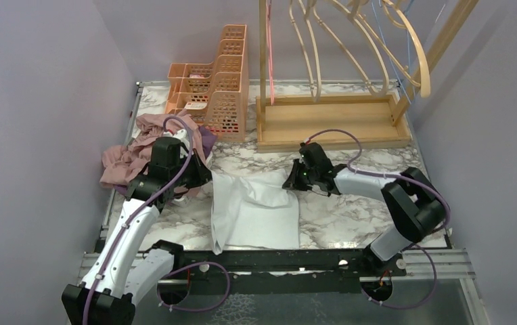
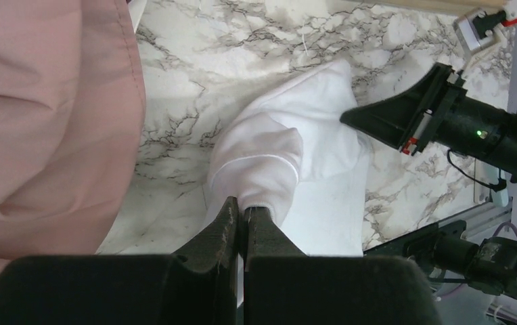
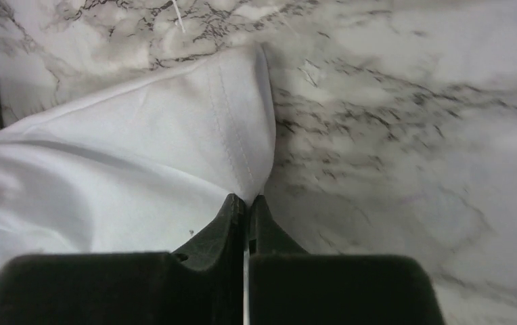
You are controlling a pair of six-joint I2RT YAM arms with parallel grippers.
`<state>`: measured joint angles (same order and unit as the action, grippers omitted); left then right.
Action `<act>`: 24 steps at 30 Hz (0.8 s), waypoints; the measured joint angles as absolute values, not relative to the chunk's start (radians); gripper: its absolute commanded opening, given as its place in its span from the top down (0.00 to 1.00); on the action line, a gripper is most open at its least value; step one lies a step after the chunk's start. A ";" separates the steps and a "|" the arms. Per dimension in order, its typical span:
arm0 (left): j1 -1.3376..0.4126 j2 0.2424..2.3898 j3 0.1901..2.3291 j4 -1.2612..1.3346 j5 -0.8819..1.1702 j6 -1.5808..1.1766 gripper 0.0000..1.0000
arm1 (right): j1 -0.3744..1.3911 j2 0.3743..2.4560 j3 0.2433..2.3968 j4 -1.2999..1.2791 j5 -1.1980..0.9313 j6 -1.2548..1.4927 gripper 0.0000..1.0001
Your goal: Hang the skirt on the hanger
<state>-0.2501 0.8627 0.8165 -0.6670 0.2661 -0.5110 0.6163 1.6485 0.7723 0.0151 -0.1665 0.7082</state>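
Note:
A white skirt (image 1: pixel 256 210) lies spread on the marble table, its upper part bunched between the two arms. My left gripper (image 1: pixel 204 177) is shut on the skirt's upper left corner, and the left wrist view shows white cloth (image 2: pixel 289 149) pinched at its tips (image 2: pixel 245 211). My right gripper (image 1: pixel 291 181) is shut on the upper right corner; the hemmed edge (image 3: pixel 242 135) runs into its closed tips (image 3: pixel 248 200). Several wooden hangers (image 1: pixel 350 47) hang from a rack at the back, apart from the skirt.
A pile of pink clothes (image 1: pixel 134 152) with a purple piece (image 1: pixel 207 139) lies beside the left arm. An orange plastic basket (image 1: pixel 215 88) stands at the back left. The rack's wooden base tray (image 1: pixel 330 122) sits just behind the right gripper.

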 measured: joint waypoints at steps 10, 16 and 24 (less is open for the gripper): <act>-0.250 0.936 0.959 -0.681 0.246 -0.443 0.54 | 0.622 1.152 0.687 -0.241 0.194 0.808 0.99; -0.250 1.037 1.026 -0.675 0.160 -0.438 0.39 | 0.613 1.187 0.704 -0.444 0.413 0.856 0.74; -0.258 1.048 0.957 -0.661 0.224 -0.451 0.36 | 0.602 1.324 0.854 -0.624 0.469 0.884 0.20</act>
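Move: The right hand, low over the table, pinches the white skirt's right edge, and the bare table it swings the skirt to lies about 14 cm to its right, level with it; the wooden tray's middle is some 20 cm ahead and 15 right. The left hand holds the skirt's raised left end; the skirt's middle is roughly 14 cm to its right, 3 back and 16 below, the pink clothes pile 16 left and 10 ahead. Still pinching the edge, the right hand swings the skirt about 14 cm to the right in an arc, up some 9 cm and partly down again, turning roughly 30 degrees clockwise and rolling its left side down, then opens to let go. The left hand lifts about 4 cm while flinging its end some 5 cm forward, opening wide on the way to release the cloth, then sinks and eases back a little. ##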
